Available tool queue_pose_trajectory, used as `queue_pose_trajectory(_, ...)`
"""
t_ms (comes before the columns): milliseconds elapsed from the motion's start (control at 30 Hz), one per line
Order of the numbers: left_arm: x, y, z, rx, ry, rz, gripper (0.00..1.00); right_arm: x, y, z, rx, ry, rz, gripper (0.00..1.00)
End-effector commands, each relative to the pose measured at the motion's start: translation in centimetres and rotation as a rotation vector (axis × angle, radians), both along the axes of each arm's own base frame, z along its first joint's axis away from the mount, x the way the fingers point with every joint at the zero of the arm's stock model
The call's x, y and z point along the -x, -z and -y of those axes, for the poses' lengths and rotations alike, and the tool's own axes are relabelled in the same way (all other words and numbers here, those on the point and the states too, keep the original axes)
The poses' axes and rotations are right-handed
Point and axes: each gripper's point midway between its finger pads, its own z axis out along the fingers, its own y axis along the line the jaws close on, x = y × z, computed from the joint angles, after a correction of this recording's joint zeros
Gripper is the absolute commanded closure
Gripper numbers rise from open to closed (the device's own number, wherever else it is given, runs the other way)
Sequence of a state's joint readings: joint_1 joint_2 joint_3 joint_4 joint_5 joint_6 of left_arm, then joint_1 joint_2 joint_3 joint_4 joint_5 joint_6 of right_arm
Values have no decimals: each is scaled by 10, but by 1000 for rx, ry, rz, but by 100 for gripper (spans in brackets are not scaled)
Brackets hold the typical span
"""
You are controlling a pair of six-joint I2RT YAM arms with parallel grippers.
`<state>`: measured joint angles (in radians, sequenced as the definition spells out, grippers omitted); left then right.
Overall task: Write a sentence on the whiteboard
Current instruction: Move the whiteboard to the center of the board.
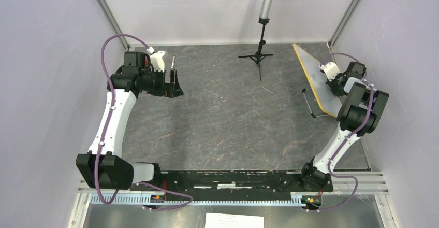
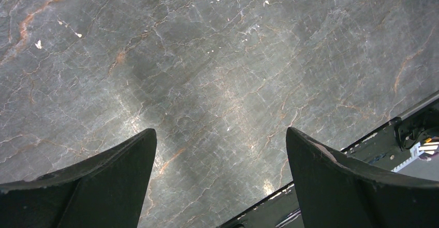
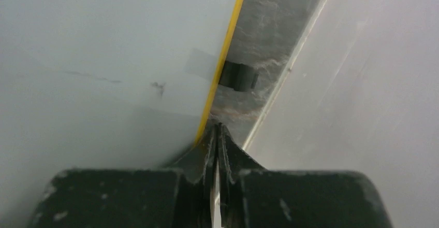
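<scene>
The whiteboard [image 1: 312, 76] stands tilted on edge at the table's far right, its thin yellow rim showing. In the right wrist view its pale face [image 3: 103, 57] fills the left, bare but for a small dark smudge; the sentence is out of view. My right gripper [image 1: 331, 83] is at the board's right edge. Its jaws [image 3: 217, 129] are pressed together with nothing visible between them, the tips right at the yellow rim. My left gripper [image 1: 173, 83] hangs over bare table at the far left, wide open [image 2: 221, 150] and empty.
A black tripod [image 1: 257, 57] with a grey pole stands at the back centre. A wire loop [image 1: 309, 103] juts from the board's near end and a black clip [image 3: 239, 76] sits behind its rim. A white paper sheet [image 1: 234, 221] lies at the near edge. The side wall [image 3: 362, 83] is close to the board.
</scene>
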<state>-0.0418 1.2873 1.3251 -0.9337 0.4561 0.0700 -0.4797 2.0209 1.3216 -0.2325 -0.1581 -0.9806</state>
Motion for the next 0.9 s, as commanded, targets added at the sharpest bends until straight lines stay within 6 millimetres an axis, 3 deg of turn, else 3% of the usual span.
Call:
queue_pose_trajectory(0,-1,-22,7,39,12,65,0,64,60,-87,-278,-71,-264,94)
queue_pose_trajectory(367,-3,-16,11,45,23,46,0,93,56,-144,-367,-111,-294,95)
queue_pose_trajectory(867,-2,-12,14,58,30,34,0,150,64,-219,-442,-254,-372,95)
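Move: My right fingertips are at the whiteboard's lower right edge; its middle lies about 13 cm to the left, 4 cm ahead and some 8 cm higher. Its near stand foot is about 16 cm left and 13 cm back, and the lamp stand's feet are roughly 43 cm left and 22 cm ahead. The open table centre is some 68 cm left and 4 cm back. From my idle left hand the whiteboard is about 80 cm right and 16 cm ahead. With my fingers still nearly shut, I keep pushing the whiteboard's lower right edge to the left with my right fingertips, away from the side wall and towards the table centre. I sweep about 15 cm left at a steady pace, easing back some 6 cm as I go and staying low, while my wrist turns and rolls by nearly 20 degrees, partly counter-clockwise. ##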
